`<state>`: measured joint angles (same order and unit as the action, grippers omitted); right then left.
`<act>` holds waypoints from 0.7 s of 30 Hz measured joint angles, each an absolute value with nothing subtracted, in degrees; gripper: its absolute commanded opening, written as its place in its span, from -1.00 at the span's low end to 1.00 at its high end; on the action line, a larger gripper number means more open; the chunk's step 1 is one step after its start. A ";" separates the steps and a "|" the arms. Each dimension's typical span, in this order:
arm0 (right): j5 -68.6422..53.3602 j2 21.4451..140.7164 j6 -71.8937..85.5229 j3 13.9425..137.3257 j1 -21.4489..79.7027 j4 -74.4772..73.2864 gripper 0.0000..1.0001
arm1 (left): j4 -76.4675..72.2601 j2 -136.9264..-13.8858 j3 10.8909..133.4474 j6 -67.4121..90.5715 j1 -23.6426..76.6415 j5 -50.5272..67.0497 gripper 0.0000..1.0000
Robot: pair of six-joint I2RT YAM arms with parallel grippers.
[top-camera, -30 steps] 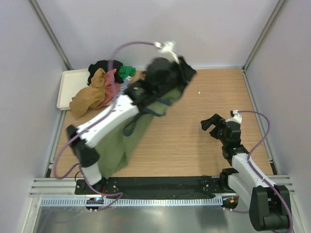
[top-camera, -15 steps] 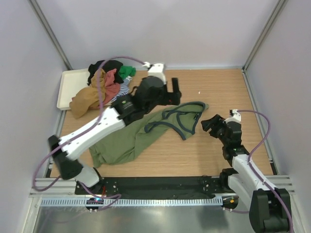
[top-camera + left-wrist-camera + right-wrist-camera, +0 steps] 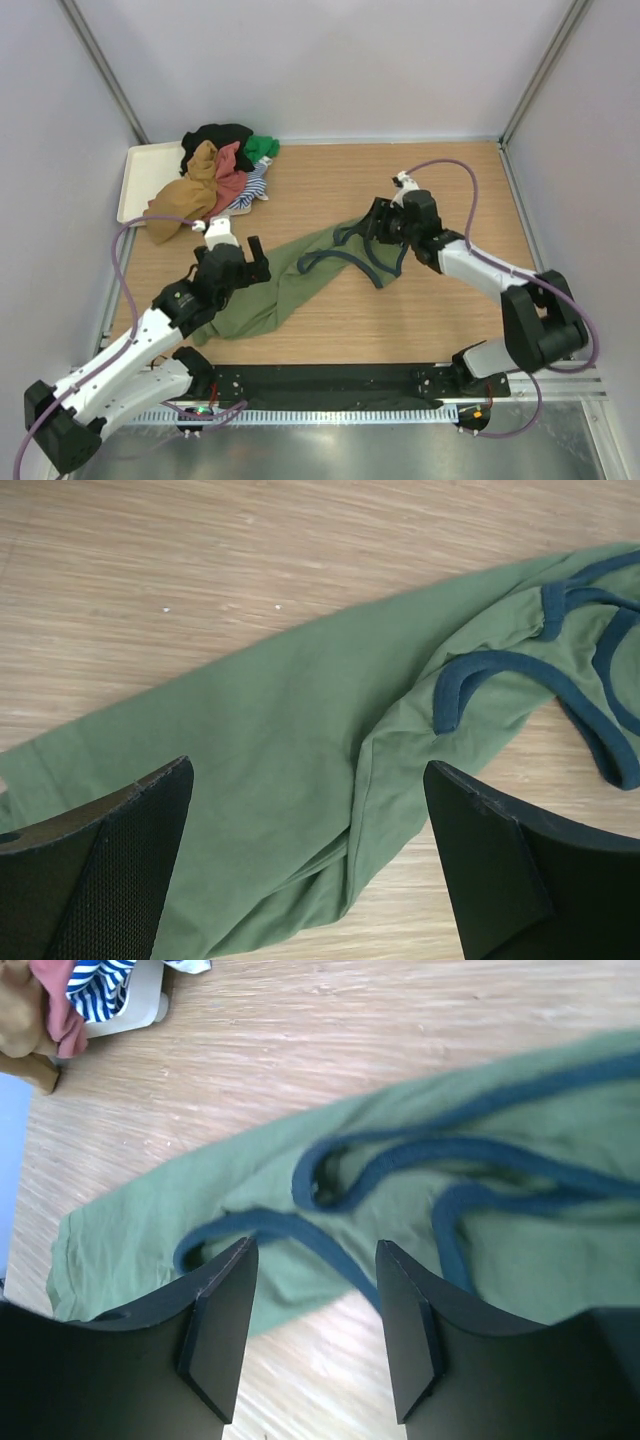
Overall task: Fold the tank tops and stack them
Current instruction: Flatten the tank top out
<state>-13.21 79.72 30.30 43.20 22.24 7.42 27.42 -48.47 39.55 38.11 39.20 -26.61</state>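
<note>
An olive green tank top (image 3: 290, 285) with navy trim lies crumpled and stretched across the middle of the table. My left gripper (image 3: 245, 268) hovers open over its hem end; in the left wrist view the cloth (image 3: 280, 730) lies below the wide-apart fingers (image 3: 100, 870), untouched. My right gripper (image 3: 372, 228) is open over the strap end, where the navy straps (image 3: 400, 1155) curl on the green cloth (image 3: 130, 1250); nothing is between its fingers (image 3: 215, 1330). More tank tops, mustard, red, black, green and striped, sit in a pile (image 3: 210, 175) at the back left.
The pile rests partly on a cream tray (image 3: 135, 175) against the left wall; its corner (image 3: 130, 1015) shows in the right wrist view. White walls close in the back and sides. Bare wood lies right of the green top.
My left gripper opened and let the green top drop flat onto the table, then drew back toward the near left. My right arm reached in to the strap end, its jaws narrowing.
</note>
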 measured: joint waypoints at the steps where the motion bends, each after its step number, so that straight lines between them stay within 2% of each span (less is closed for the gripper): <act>1: -13.61 81.91 29.91 45.30 22.55 7.09 0.09 | 27.73 -46.19 38.06 38.11 39.18 -27.22 0.94; 7: -15.49 96.20 27.57 55.27 25.12 3.49 0.04 | 25.71 -34.52 32.21 37.95 39.18 -31.90 0.89; 14: -16.64 103.55 26.00 59.40 28.21 0.78 0.00 | 24.32 -23.16 22.00 37.17 39.18 -33.67 0.87; 15: -16.80 104.07 25.78 59.90 28.40 0.75 -0.06 | 24.12 -22.46 21.32 37.15 39.18 -33.74 0.87; 16: -16.97 104.47 25.58 60.29 28.53 0.75 -0.24 | 23.92 -22.26 21.10 37.10 39.18 -33.80 0.86; 18: -17.65 105.16 25.21 60.97 28.71 1.10 -0.38 | 23.35 -22.57 21.06 37.04 39.18 -33.76 0.86; 21: -18.00 105.41 24.95 60.93 28.77 1.93 -0.74 | 22.09 -24.75 21.08 36.97 39.18 -33.63 0.85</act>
<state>-18.00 105.41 24.95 60.93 28.77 1.93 22.09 -24.75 21.08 36.97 39.18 -33.63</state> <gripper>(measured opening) 0.213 0.928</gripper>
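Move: The right hand's target, the folded bend of the tank top's far strap, lies about 8 cm to its left, 2 cm ahead and 9 cm down. The near strap's bend is some 16 cm left, 3 cm back, and the striped top about 27 cm left, 12 cm ahead. From the left hand, the hem end is roughly 10 cm left, 1 cm ahead and 11 cm below; the near strap's bend is 13 cm right, 5 cm ahead. The right fingertips come down onto the bend of the far strap and close most of their gap around it, after travelling about 7 cm left and as far down, with the fingers tipping lower and swinging slightly counter-clockwise. The left hand, wide open and clear of the cloth, drifts some 5 cm left towards the hem end, easing back, then down, with its fingers tilting up about 10 degrees. ##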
